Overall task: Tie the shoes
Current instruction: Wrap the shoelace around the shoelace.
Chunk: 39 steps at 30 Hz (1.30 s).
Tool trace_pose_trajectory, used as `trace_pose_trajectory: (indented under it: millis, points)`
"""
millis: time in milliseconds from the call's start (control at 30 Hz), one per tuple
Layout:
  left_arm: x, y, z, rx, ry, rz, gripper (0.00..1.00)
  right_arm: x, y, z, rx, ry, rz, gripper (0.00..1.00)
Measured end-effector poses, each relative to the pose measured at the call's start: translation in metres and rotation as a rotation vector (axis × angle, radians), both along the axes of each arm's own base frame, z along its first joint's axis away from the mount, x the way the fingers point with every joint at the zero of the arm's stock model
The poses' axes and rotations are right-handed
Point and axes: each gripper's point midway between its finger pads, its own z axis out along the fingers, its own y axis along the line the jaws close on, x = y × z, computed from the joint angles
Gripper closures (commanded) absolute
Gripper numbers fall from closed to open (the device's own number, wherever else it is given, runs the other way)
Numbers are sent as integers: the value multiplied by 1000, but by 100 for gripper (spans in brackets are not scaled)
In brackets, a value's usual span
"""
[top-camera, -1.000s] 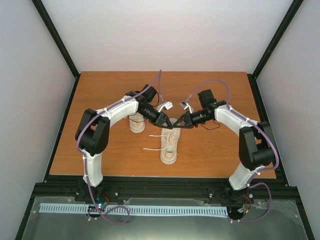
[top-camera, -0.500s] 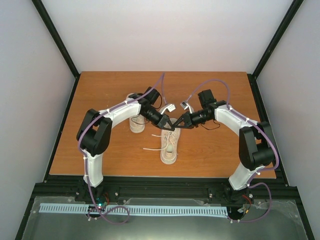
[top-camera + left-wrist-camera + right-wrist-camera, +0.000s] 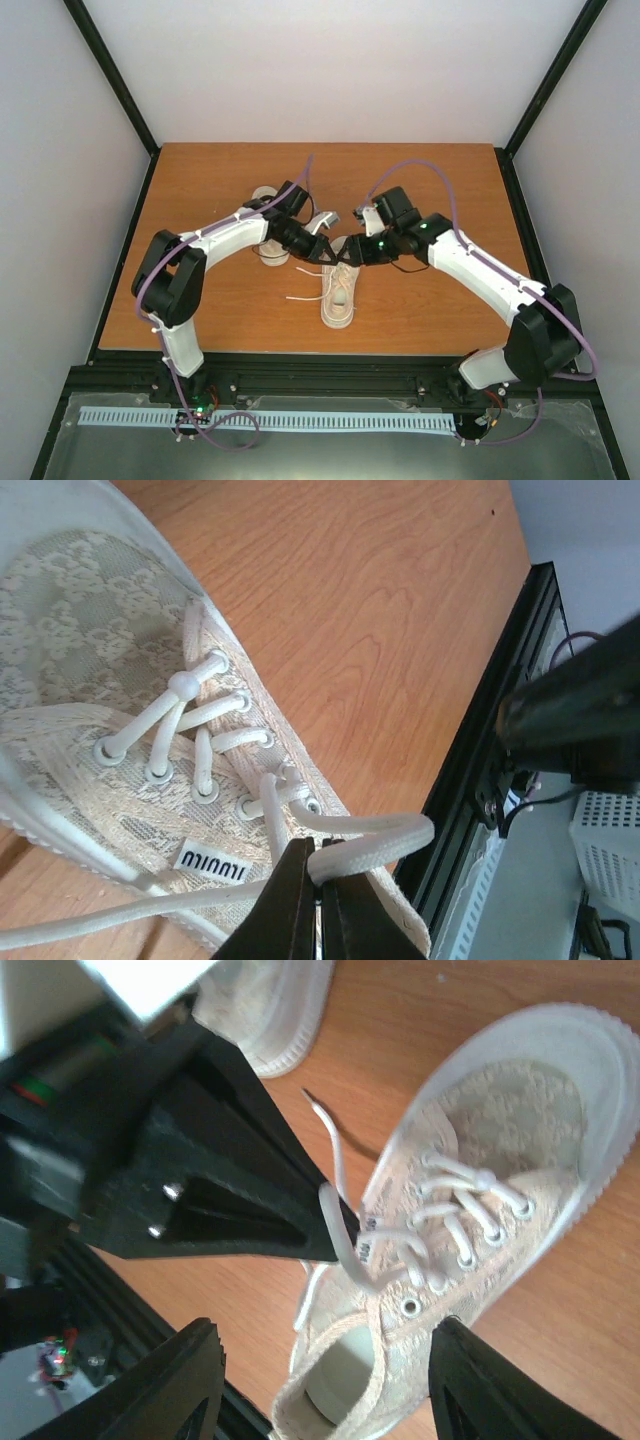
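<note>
The nearer shoe [image 3: 338,296] lies mid-table, toe away from the arms' bases. Its lace loop [image 3: 385,838] runs up from the top eyelets and is pinched between the shut jaws of my left gripper [image 3: 320,878]. In the right wrist view the same shoe [image 3: 478,1222] lies below the open right gripper [image 3: 325,1332], with its black fingers [image 3: 176,1385] wide to either side of the shoe's opening and nothing between them. The left gripper [image 3: 225,1195] holds the lace [image 3: 337,1228] just in front. From above, the left gripper [image 3: 333,257] and the right gripper [image 3: 352,254] nearly meet over the shoe's tongue.
The second shoe [image 3: 270,247] lies behind and left, partly under the left arm, and shows as a toe [image 3: 268,1012] in the right wrist view. A loose lace end [image 3: 304,297] trails on the wooden table [image 3: 430,300] left of the near shoe. The black frame rail [image 3: 480,770] borders the table.
My left gripper has shut on the lace loop. The right gripper has opened and let the lace go, and the right arm's elbow has swung outward.
</note>
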Motion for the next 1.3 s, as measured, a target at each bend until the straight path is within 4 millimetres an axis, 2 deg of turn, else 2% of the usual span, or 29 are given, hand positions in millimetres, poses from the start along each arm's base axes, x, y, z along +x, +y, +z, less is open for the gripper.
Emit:
trace_pose_trajectory:
  millis: [100, 267, 367, 667, 800, 1300]
  points:
    - [3, 2, 1, 12, -12, 39, 99, -12, 3, -11, -96, 16, -65, 49]
    - [4, 7, -10, 45, 4, 76, 99, -26, 6, -24, -186, 38, -142, 51]
    - [5, 8, -12, 55, 4, 86, 99, -33, 16, -28, -203, 43, -157, 54]
    - [10, 8, -13, 61, 1, 115, 99, -46, 41, -59, -295, 66, -172, 62]
    - [11, 8, -13, 65, 0, 122, 99, -44, 51, -65, -310, 53, -186, 63]
    - [25, 20, -21, 112, -8, 187, 99, -22, 65, -77, -312, -2, -291, 66]
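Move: The near lace tail, lying across the table left of the shoe, is roughly 9 cm back, 8 cm left and 15 cm below the empty right hand. The far tail is about 3 cm back and 8 cm left, equally low; the loop in the left fingers is 3 cm left, 1 cm ahead and 4 cm below; the shoe's middle is 6 cm back, 1 cm left, 12 cm down. From the left hand, the near tail is some 10 cm back, 5 cm left and 11 cm down. The near lace tail is what the right hand closes in on: it sinks nearly 8 cm and travels 6 to 7 cm left, first swinging back about 4.5 cm, then coming forward again by half that, while its fingers tip steeper, turn clockwise and narrow partway without shutting. The left fingers keep the lace loop pinched and ease a few centimetres forward, left and down. ##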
